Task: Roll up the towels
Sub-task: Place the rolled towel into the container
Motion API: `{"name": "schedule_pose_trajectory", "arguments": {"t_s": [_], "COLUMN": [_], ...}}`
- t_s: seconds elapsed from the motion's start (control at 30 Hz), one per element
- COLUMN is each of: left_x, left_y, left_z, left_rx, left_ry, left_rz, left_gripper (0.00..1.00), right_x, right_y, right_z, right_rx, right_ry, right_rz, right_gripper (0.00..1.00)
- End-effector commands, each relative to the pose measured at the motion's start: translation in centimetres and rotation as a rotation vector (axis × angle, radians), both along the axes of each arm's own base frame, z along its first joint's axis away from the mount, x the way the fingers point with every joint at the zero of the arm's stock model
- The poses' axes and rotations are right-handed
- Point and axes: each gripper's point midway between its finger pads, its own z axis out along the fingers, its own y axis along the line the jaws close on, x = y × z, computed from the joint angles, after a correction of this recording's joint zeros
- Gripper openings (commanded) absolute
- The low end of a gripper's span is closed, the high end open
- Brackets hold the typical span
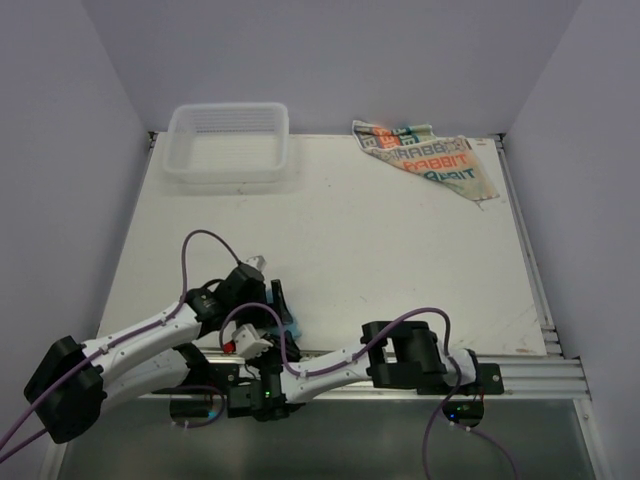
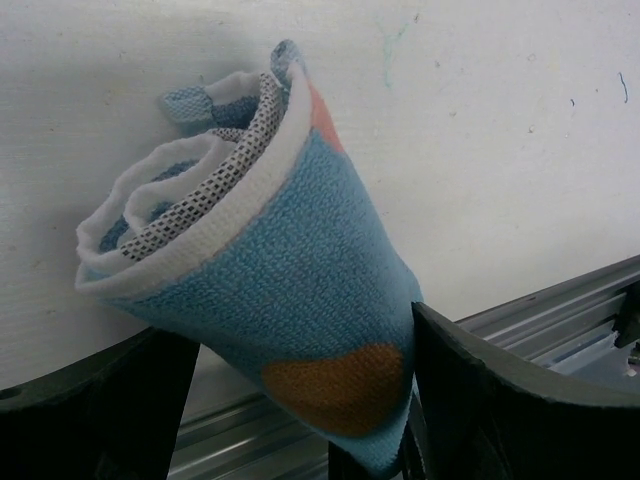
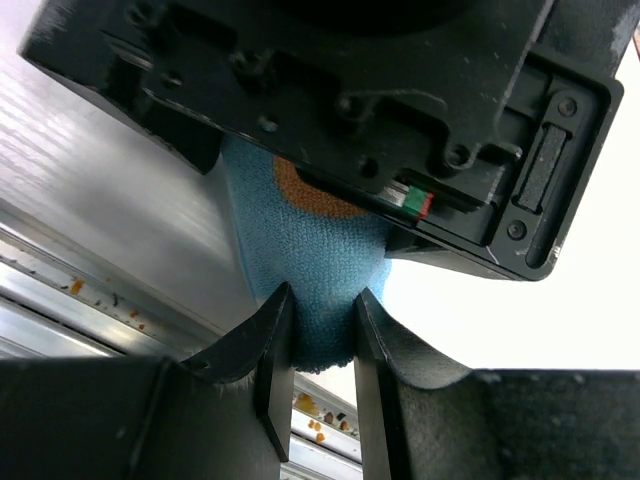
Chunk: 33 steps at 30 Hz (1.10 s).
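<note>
The light blue towel is rolled into a cone, with white backing spiralled at its wide end and an orange patch near its narrow end. It lies at the table's near edge, over the metal rail. My left gripper stands wide around it, with the right finger touching the cloth. My right gripper is shut on the narrow end of the blue towel, just under the left gripper's body. From above only a sliver of blue towel shows between the left gripper and the right gripper. The cream "RABBIT" towel lies crumpled at the far right.
A white slatted basket stands at the far left corner. A metal rail runs along the near edge. The right arm reaches across to the left, under the left arm. Walls close in the table on three sides.
</note>
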Motion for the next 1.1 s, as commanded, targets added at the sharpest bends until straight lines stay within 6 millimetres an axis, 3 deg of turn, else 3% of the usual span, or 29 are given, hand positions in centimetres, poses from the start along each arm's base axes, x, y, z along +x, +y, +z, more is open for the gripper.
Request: {"name": "schedule_pose_trajectory", "arguments": {"t_s": [0.0, 0.2, 0.5, 0.63, 0.67, 0.7, 0.73, 0.8, 1.07], "left_x": [-0.1, -0.5, -1.5, -1.8, -1.9, -1.9, -1.8, -1.6, 0.7], "left_y": [-0.4, -0.1, 0.6, 1.6, 1.9, 1.9, 1.9, 1.8, 0.8], "left_z": [-0.2, -1.0, -2.3, -3.2, -3.5, -3.5, -3.5, -3.4, -1.3], "left_rx": [-0.021, -0.006, 0.015, 0.057, 0.071, 0.071, 0.069, 0.068, 0.081], "left_ry": [0.001, 0.016, 0.041, 0.047, 0.049, 0.047, 0.043, 0.037, -0.025], "left_rz": [-0.004, -0.01, -0.025, -0.018, -0.013, -0.012, -0.011, -0.005, -0.004], "left_gripper": [0.86, 0.81, 0.6, 0.52, 0.43, 0.43, 0.35, 0.31, 0.25], "right_x": [-0.4, -0.8, -0.9, -0.8, -0.9, -0.8, -0.8, -0.7, -1.5], "right_y": [1.3, 1.9, 1.8, 1.7, 1.6, 1.3, 1.3, 0.6, -1.4], "right_z": [1.0, 0.8, 0.3, 0.9, 1.2, 1.0, 1.9, 2.2, 6.3], "right_rx": [0.003, -0.032, -0.042, -0.012, 0.006, -0.005, 0.035, 0.055, 0.283], "right_ry": [-0.051, -0.076, -0.076, -0.072, -0.067, -0.069, -0.062, -0.058, 0.042], "right_rz": [0.016, 0.032, 0.032, 0.022, 0.023, 0.023, 0.016, 0.013, 0.042], "right_gripper": [0.24, 0.25, 0.27, 0.34, 0.37, 0.4, 0.42, 0.49, 0.62]}}
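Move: The rolled towel sits between my open left fingers, its middle about 2 cm ahead of that hand point and 1 cm below. My right fingers already pinch its near end, with the roll's middle some 5 cm ahead, 2 cm left and 2 cm below. From my left hand, the metal rail runs roughly 12 cm straight back, 2 cm down; the container is about 55 cm ahead and 19 cm left. I close my left fingers around the roll to about half their opening while easing that hand down some 1 cm, and keep squeezing it there. My right hand first shifts about 1 cm left and slightly back with the towel's end still pinched, stays there, then opens, lets the end go and backs off to the right and up by roughly 2.5 cm each, rolling about 10 degrees. ##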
